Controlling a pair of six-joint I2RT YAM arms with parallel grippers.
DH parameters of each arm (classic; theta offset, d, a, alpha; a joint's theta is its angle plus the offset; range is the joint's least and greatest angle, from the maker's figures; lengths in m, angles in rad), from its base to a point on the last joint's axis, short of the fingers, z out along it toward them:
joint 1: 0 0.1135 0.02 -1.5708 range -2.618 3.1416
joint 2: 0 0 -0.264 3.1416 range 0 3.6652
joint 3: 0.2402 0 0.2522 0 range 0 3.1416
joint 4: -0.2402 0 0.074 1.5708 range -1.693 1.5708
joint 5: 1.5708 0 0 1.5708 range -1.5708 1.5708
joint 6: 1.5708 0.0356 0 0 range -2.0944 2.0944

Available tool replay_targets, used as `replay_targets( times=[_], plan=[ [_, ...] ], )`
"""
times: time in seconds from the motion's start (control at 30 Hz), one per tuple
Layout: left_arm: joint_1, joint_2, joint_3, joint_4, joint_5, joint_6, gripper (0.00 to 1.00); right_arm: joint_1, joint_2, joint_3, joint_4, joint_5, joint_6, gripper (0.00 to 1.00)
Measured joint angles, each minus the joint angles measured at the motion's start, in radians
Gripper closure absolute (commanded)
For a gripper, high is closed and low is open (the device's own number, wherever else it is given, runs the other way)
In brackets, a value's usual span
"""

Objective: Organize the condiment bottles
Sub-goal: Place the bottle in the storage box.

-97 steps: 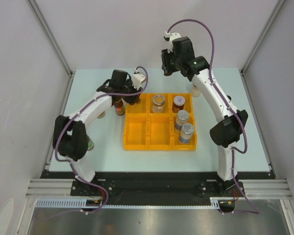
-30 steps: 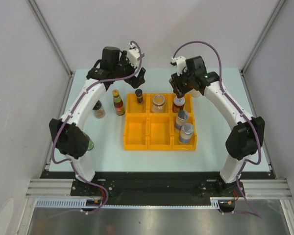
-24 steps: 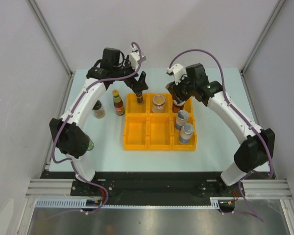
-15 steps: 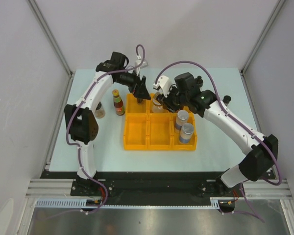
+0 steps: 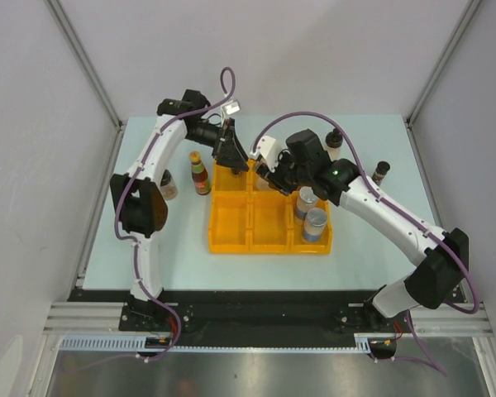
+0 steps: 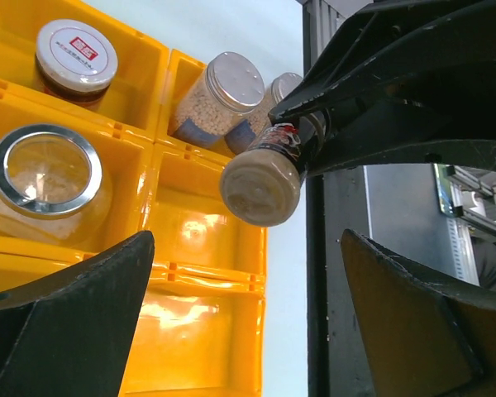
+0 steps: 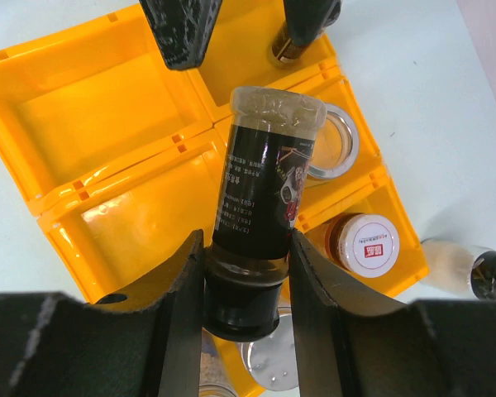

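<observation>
My right gripper (image 7: 244,285) is shut on the black cap of a black-labelled spice jar (image 7: 264,174). It holds the jar in the air over the middle of the yellow tray (image 5: 231,225). My left gripper (image 5: 231,155) hangs open over the tray's back left compartment, close to the held jar (image 6: 263,180), with nothing between its fingers (image 6: 66,322). In the tray stand a small dark bottle (image 7: 293,43), a clear silver-rimmed jar (image 6: 45,169), a white-lidded jar (image 6: 76,54) and two blue-labelled shakers (image 5: 310,211). A red sauce bottle (image 5: 200,174) stands on the table left of the tray.
A small jar (image 5: 167,187) stands at the left by the left arm. Two more bottles (image 5: 335,141) (image 5: 383,171) stand at the back right behind the right arm. The tray's front left and front middle compartments (image 5: 269,225) hold nothing. Both arms crowd the tray's back row.
My right gripper has carried the spice jar forward and a little down, over the tray's middle. The left gripper has swung up and right, close to it, now open wider.
</observation>
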Motion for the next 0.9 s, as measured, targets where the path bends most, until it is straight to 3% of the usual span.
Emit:
replay_targets(
  times=[0.37,0.63,0.9],
  plan=[
    [-0.023,0.059,0.002,-0.041,0.024,0.048,0.06,0.057,0.026,0.000,0.038,0.033,0.000,1.00],
    [-0.060,0.059,0.002,-0.045,0.030,0.076,0.27,0.098,0.064,-0.003,0.065,0.081,0.000,1.00],
    [-0.085,0.059,0.002,-0.045,0.027,0.120,0.28,0.100,0.064,-0.003,0.082,0.124,-0.001,1.00]
  ],
)
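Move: Some 6 cm to the right of the open left fingers, 2 cm nearer the base and about 1 cm lower, is the middle of the black-labelled bottle; the right hand grips its cap, with the body about 4 cm to its left, 1 cm ahead and 1 cm up. From the right hand the left gripper is 10 cm left, 3 cm ahead and 2 cm higher. About 16 cm under the left hand stand the small shaker, 1 cm left and 1 cm back, and the open jar, 7 cm right and 2 cm back. Closing in on each other above the box, the hands bring the bottle's free end between the left fingers: the left hand first sinks about 2 cm, then goes 3 cm right and 2 cm back, its fingers narrowing by over a quarter around the bottle's body. The right hand keeps its grip on the cap and carries the bottle some 3 cm left, ending slightly lower. ##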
